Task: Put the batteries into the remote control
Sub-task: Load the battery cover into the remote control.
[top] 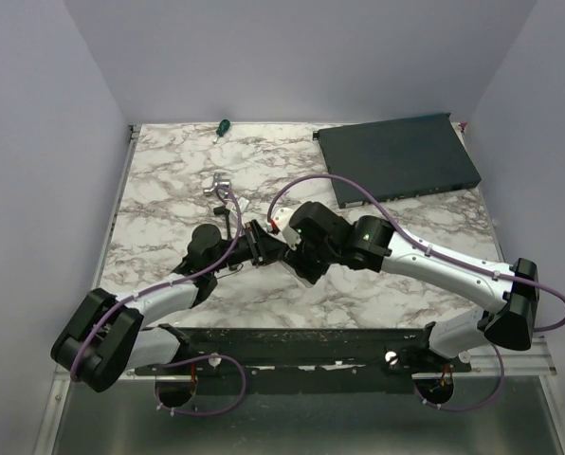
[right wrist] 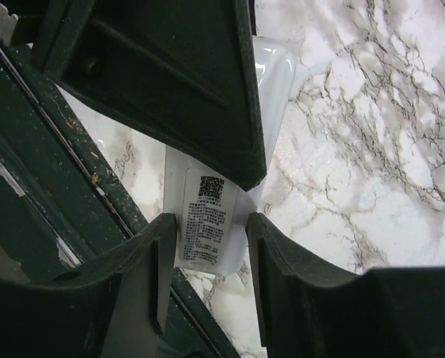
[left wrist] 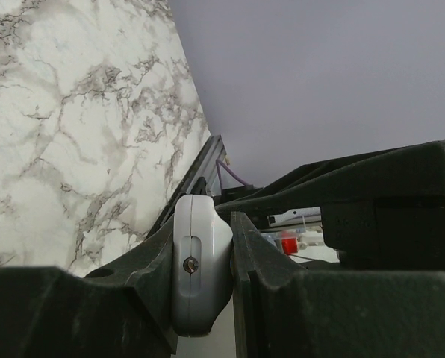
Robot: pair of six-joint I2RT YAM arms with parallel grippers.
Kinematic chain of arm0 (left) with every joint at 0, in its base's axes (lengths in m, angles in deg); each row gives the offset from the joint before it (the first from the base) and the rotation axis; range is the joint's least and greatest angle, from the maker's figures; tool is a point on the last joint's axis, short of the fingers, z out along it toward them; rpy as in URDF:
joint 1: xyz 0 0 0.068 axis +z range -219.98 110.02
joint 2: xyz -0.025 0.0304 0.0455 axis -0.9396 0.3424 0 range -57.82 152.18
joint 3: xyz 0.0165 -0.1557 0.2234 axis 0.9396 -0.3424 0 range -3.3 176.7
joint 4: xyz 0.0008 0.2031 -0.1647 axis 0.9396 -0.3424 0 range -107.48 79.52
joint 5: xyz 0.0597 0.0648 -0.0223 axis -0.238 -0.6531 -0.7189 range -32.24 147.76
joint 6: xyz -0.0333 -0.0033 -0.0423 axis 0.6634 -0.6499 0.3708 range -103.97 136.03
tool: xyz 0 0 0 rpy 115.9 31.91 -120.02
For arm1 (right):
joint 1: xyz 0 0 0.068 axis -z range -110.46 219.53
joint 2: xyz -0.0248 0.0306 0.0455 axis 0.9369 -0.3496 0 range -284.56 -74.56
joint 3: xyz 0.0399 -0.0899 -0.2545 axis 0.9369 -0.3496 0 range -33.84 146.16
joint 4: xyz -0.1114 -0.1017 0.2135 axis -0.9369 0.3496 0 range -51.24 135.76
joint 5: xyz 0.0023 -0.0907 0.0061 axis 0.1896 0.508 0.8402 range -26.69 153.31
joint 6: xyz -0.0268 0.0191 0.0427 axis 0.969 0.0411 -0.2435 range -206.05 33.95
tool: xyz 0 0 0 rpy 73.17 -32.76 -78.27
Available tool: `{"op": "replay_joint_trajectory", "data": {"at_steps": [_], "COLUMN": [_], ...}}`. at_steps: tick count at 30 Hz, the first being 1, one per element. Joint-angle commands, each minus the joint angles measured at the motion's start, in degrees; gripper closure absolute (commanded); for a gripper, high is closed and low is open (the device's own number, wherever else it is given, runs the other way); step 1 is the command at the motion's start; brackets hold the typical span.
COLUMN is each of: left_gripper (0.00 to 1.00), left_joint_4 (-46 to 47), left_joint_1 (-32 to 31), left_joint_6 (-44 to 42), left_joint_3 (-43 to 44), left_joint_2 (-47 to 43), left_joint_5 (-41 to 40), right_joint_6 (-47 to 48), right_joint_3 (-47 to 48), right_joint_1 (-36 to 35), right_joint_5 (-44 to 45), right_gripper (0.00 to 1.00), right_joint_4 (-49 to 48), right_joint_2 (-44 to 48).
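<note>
In the left wrist view the white remote control (left wrist: 200,261) stands on edge, pinched between the two black fingers of my left gripper (left wrist: 204,222). The right wrist view shows its labelled back (right wrist: 207,216) sticking out from the left gripper's dark finger (right wrist: 170,74). My right gripper (right wrist: 211,220) straddles that end: one finger lies against the remote's edge and a gap shows at the other. From above, the left gripper (top: 262,242) and right gripper (top: 284,248) meet over the marble table's middle (top: 169,190). The batteries are hidden from view.
A large dark flat box (top: 396,156) lies at the back right. A green-handled screwdriver (top: 221,126) rests at the far edge, and a silver bracket (top: 220,183) sits behind the left arm. The black rail (top: 311,341) runs along the near edge.
</note>
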Motion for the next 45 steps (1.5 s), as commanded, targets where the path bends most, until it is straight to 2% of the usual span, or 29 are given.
{"op": "replay_joint_trajectory", "data": {"at_steps": [1, 19, 23, 29, 35, 45], "left_gripper": [1.0, 1.0, 1.0, 1.0, 1.0, 1.0], "left_joint_4": [4.5, 6.27, 5.62, 5.83, 5.83, 4.25], "left_joint_1": [-0.7, -0.63, -0.62, -0.52, -0.09, 0.18], "left_joint_6": [1.29, 2.35, 2.35, 2.93, 4.58, 5.75], "left_joint_3": [1.44, 1.03, 0.2, -0.52, -0.27, -1.38], "left_joint_2": [0.61, 2.6, 1.82, 0.56, -0.64, -4.68], "left_joint_5": [3.4, 2.96, 1.81, -0.31, -2.34, -6.07], "right_joint_6": [0.77, -2.48, -9.85, -25.49, -45.11, -59.36], "right_joint_3": [0.37, -0.42, -3.06, -16.08, -28.94, -39.52], "right_joint_1": [-0.21, -0.17, -0.19, -0.04, 0.16, 0.99], "right_joint_5": [1.83, 1.4, 0.66, 13.55, 19.46, 19.52], "right_gripper": [0.5, 0.31, 0.25, 0.12, 0.09, 0.07], "right_joint_4": [-2.95, -6.74, -13.18, -25.81, -32.93, -37.0], "right_joint_2": [-0.53, 3.21, 8.44, 22.47, 32.44, 40.19]}}
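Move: The battery cover lies right at the right hand's fingertips, about 1 cm to the left and 1 cm below its hand point, on the upturned back of the remote control. The remote's middle is some 3 cm ahead and 3 cm left, roughly 1 cm lower; the left gripper's tips are about 5 cm ahead and 5 cm left. From the left hand, which still grips the remote, the cover lies about 4 cm back and 4 cm to the right, nearly level. Up and then out to the right, the right hand backs off the battery cover: it creeps about 1 cm forward and left while its fingers spread, lifts some 8 cm, then swings right and dips, ending about 5 cm right and 5 cm up. The wrist turns clockwise with its left side rising, so the nearly wide-open fingers point forward-left. The left hand keeps its grip, rising 2 cm late on. ##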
